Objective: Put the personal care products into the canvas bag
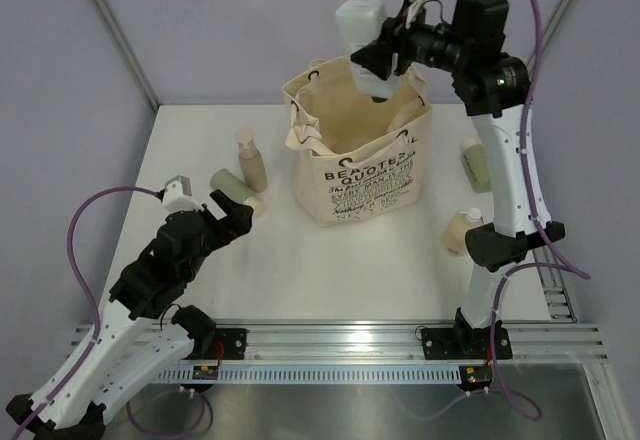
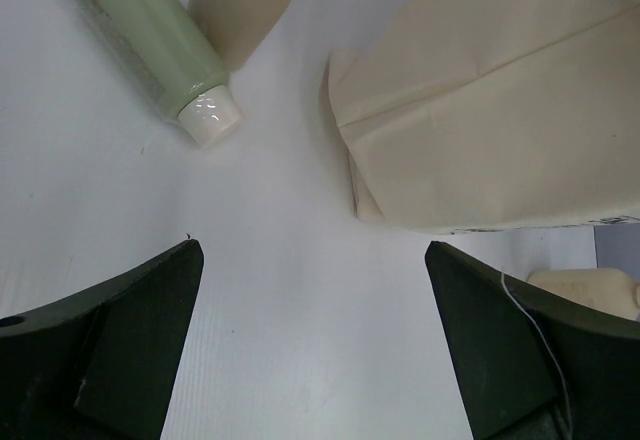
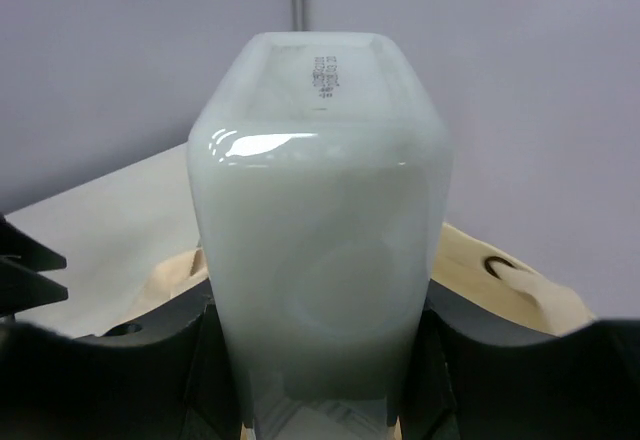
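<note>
The cream canvas bag (image 1: 362,165) with black lettering stands open in the middle of the table. My right gripper (image 1: 384,60) is shut on a pale white bottle (image 1: 361,28) and holds it upright-tilted just above the bag's mouth. In the right wrist view the bottle (image 3: 320,230) fills the space between the jaws of the right gripper (image 3: 320,380), with the bag's rim (image 3: 510,280) behind. My left gripper (image 1: 236,216) is open and empty, low over the table left of the bag. A sage-green tube (image 2: 160,45) lies and a beige pump bottle (image 2: 245,5) stands ahead of the left gripper (image 2: 315,340).
The green tube (image 1: 232,188) lies and the beige pump bottle (image 1: 250,158) stands left of the bag. Right of the bag lie another sage-green tube (image 1: 478,166) and a cream bottle (image 1: 462,230), close to the right arm. The bag's side (image 2: 500,100) is near my left gripper.
</note>
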{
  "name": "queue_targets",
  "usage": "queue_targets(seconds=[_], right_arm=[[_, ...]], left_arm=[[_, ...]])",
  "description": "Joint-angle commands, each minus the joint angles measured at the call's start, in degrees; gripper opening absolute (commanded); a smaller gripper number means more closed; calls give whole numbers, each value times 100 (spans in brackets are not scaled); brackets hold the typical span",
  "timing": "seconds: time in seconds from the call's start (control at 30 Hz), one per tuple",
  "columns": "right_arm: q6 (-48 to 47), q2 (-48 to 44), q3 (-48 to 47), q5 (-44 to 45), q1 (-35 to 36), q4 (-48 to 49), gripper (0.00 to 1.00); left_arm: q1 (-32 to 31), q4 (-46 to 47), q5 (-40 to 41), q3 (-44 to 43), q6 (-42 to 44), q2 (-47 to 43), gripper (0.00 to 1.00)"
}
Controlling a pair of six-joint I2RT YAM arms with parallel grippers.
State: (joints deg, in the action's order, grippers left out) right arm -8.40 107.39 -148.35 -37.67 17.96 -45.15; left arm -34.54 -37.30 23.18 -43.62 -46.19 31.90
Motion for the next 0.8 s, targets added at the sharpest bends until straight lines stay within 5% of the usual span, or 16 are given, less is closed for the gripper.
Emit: queue_targets(seconds=[0.0, 0.3, 0.5, 0.77], right_arm=[[-942, 527, -106, 935, 322, -125, 0], [-3744, 458, 1167, 1366, 639, -1733, 0], [-4371, 676, 1441, 1648, 876, -2490, 2], [-4346, 1609, 1177, 2440, 903, -3176, 56]], left_arm=[[27, -137, 292, -33, -547, -140, 99], [27, -481, 21, 344, -1120, -237, 99], [27, -216, -174, 433, -795, 44, 99], [324, 152, -32, 644, -557, 799, 99]])
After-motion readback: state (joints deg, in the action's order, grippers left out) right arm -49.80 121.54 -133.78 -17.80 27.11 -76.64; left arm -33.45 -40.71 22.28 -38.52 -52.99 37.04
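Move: The canvas bag stands upright beneath the right hand, which holds the white bottle high over it. The bag's middle is about 4 cm ahead and some 35 cm down. Near the bag on its right, a beige bottle lies 10 cm back and 26 cm right of this hand, and a pale green bottle 8 cm ahead and 34 cm right. For the empty left hand, the sage bottle lies about 19 cm ahead, 5 cm left and 20 cm below, the pump bottle 28 cm ahead and 2 cm left. The white bottle, still gripped, is lowered quickly about 30 cm down through the bag's mouth by the right arm, curving a few centimetres forward and left before coming back, while the wrist tips the fingers over by more than 50 degrees to point steeply down. The open left hand sinks some 7 cm towards the sage bottle's level, tilting slightly downward. ##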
